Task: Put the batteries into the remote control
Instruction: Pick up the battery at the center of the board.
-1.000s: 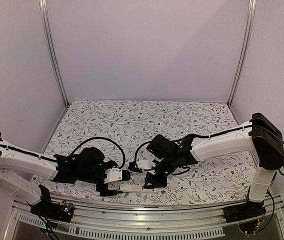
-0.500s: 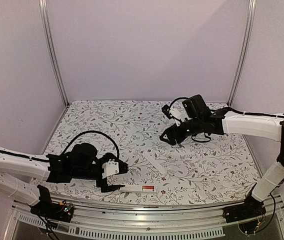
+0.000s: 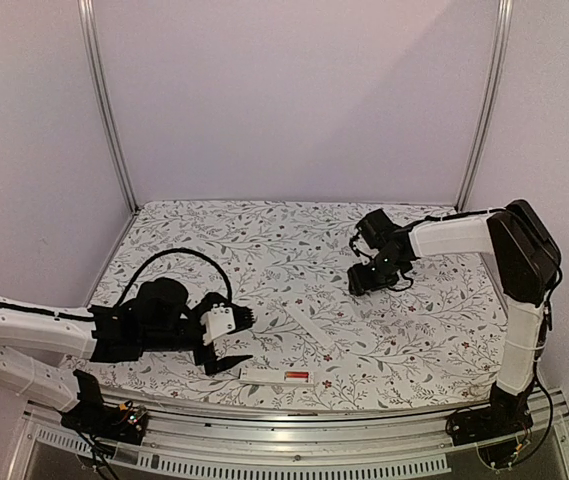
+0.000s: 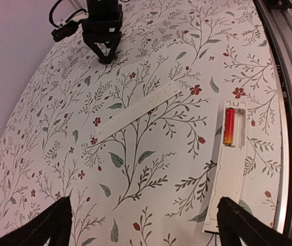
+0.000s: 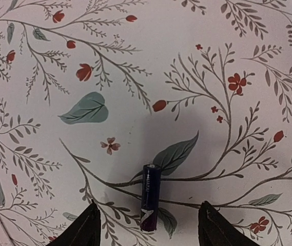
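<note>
The white remote control lies flat near the table's front edge, its compartment uncovered, with one red and yellow battery seated inside. My left gripper is open just left of the remote, its right fingertip beside the remote's near end. At the back right, my right gripper hangs open low over a loose dark blue battery. That battery lies between the right gripper's fingers, with gaps on both sides.
A thin flat white cover strip lies diagonally on the flowered cloth between the two arms, also seen in the left wrist view. The metal rail runs along the table's near edge, just beyond the remote.
My right arm left the remote and swung to the back right, coming down over the loose battery. My left gripper rose a little, away from the remote, and opened wider.
</note>
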`<state>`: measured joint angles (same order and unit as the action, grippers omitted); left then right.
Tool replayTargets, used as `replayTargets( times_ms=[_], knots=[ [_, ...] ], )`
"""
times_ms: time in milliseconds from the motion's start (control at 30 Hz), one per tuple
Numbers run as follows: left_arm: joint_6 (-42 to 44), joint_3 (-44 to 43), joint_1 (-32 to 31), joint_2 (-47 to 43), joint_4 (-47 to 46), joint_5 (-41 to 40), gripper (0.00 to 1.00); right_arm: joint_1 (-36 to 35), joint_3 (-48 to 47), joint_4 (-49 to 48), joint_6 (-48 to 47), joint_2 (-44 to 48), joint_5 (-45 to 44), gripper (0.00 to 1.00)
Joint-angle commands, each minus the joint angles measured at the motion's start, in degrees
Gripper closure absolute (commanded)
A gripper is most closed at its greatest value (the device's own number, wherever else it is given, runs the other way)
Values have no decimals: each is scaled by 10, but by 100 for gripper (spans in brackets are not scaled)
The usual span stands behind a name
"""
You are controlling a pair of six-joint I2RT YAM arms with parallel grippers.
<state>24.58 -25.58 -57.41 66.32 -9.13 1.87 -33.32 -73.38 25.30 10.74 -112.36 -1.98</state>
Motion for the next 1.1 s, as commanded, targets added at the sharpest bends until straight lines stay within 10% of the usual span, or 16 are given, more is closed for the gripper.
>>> replayTargets(
  times_ms=[0,500,1067],
  knots=[
    [-5,-14,6,0,0,-4,2,-2,-29,16,3,-33,-20,38],
    [-6,-15,10,-6,-1,-7,1,-2,-28,17,-7,-49,6,100],
    [-129,-42,40,-82,-100,-41,6,-26,77,-216,-100,225,233,100]
  ],
)
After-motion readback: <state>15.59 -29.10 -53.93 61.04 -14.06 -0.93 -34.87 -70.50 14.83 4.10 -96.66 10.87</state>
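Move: The battery lies flat between the right hand's open fingers, its middle about 1 cm ahead of the hand point and 2 cm below. On the table at much the same depth, the cover lies some 11 cm back and 14 cm to the left, and the remote about 24 cm back and 21 cm to the left. From the left hand the battery is around 21 cm ahead, 29 cm to the right and 10 cm lower. Down a last 1 cm or so, the right hand settles over the battery, holds still while its fingers close and pinch it near one end, then lifts about 15 cm with gathering speed, drifting some 5 cm left towards the remote's side as the fingertips swing out and leftward by nearly 30 degrees. The empty, open left hand waits, then late on rises about 8 cm and forward 3 cm. ##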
